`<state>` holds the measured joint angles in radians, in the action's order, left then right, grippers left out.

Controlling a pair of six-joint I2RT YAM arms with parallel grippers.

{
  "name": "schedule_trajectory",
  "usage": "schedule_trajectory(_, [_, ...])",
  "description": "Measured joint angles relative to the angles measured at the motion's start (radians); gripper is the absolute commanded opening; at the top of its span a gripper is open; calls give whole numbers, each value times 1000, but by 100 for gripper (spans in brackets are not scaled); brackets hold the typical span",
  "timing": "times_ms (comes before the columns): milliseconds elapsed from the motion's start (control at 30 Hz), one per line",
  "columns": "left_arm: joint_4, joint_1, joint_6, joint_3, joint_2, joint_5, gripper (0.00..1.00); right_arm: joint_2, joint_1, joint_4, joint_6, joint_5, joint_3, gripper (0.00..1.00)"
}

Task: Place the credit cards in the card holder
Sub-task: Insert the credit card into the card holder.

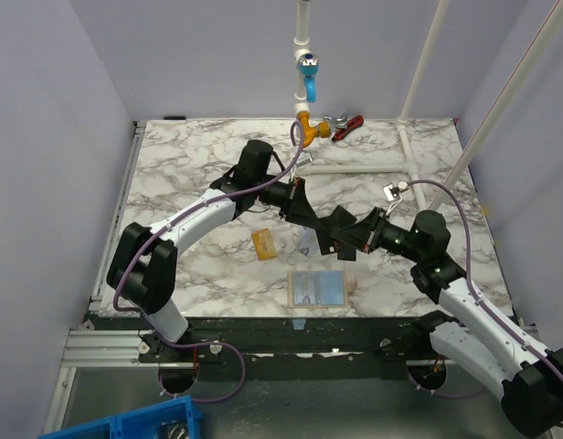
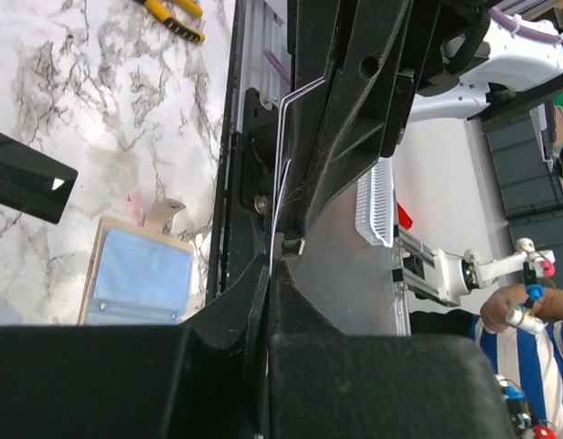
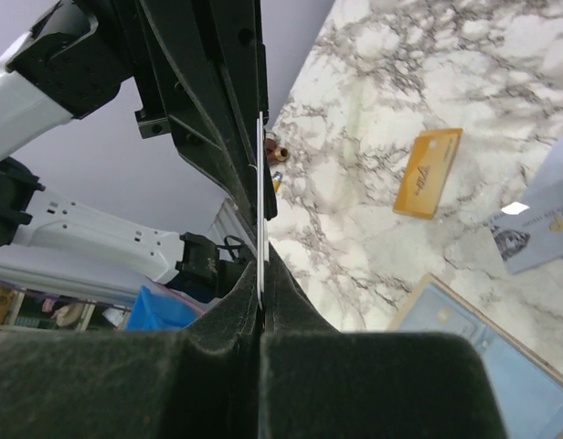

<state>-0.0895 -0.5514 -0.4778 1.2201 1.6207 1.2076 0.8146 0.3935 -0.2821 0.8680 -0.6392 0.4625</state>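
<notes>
The card holder (image 1: 318,289) (image 2: 140,274) (image 3: 483,366) lies open and flat near the table's front edge, light-blue inside up. A gold-orange card (image 1: 262,244) (image 3: 429,172) and a pale patterned card (image 1: 306,240) (image 3: 536,233) lie on the marble just behind it. A flat glossy black card (image 2: 26,174) shows at the left of the left wrist view. My left gripper (image 1: 318,222) (image 2: 274,251) and right gripper (image 1: 347,240) (image 3: 263,265) meet tip to tip above the table. Both are shut on one thin card (image 2: 281,165) (image 3: 261,201), seen edge-on in the wrist views, its black face showing from above.
A red-handled tool lies at the table's back edge beside a white pipe (image 1: 304,55), and a yellow-handled one at the table's right side. A metal rail (image 1: 263,334) runs along the near edge. Blue bins (image 1: 126,422) sit on the floor at the lower left.
</notes>
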Motion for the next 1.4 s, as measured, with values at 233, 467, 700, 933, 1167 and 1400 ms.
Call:
schedule_trajectory(233, [99, -11, -37, -36, 113, 16, 0, -20, 3, 80, -5, 89, -61, 1])
schedule_trajectory(467, [207, -26, -82, -38, 231, 16, 0, -23, 5, 117, 8, 188, -118, 1])
schedule_trajectory(700, [325, -30, -154, -39, 309, 29, 0, -13, 5, 115, 19, 251, -151, 8])
schedule_trajectory(933, [418, -33, -222, -39, 410, 30, 0, 78, 5, 108, 51, 329, -177, 12])
schedule_trajectory(1167, [410, -28, -234, -26, 470, 5, 0, 203, -1, 119, 61, 397, -176, 39])
schedule_trajectory(1400, [386, -13, -230, 3, 491, -40, 0, 235, -14, 209, 55, 462, -176, 43])
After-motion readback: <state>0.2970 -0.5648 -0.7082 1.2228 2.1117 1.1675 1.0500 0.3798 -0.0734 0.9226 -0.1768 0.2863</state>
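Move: I hold one black card between both hands, some 23 cm above the table. From my left hand the black card pile lies about 5 cm ahead and 9 cm right, the silver cards 7 cm straight ahead, and the open card holder 8 cm back and 3 cm right. From my right hand the pile is roughly 8 cm ahead and 2 cm right; the holder is 5 cm back and 4 cm left. I bring both hands down together, then let my right fingers open off the black card and carry that hand lower, about 19 cm in all and 7 cm to the right, tipping its fingers down and swinging them clockwise. My left hand keeps its pinch, sinking about 15 cm while easing forward and right to above the table between the silver cards and the pile, and rolling its forward side down. ##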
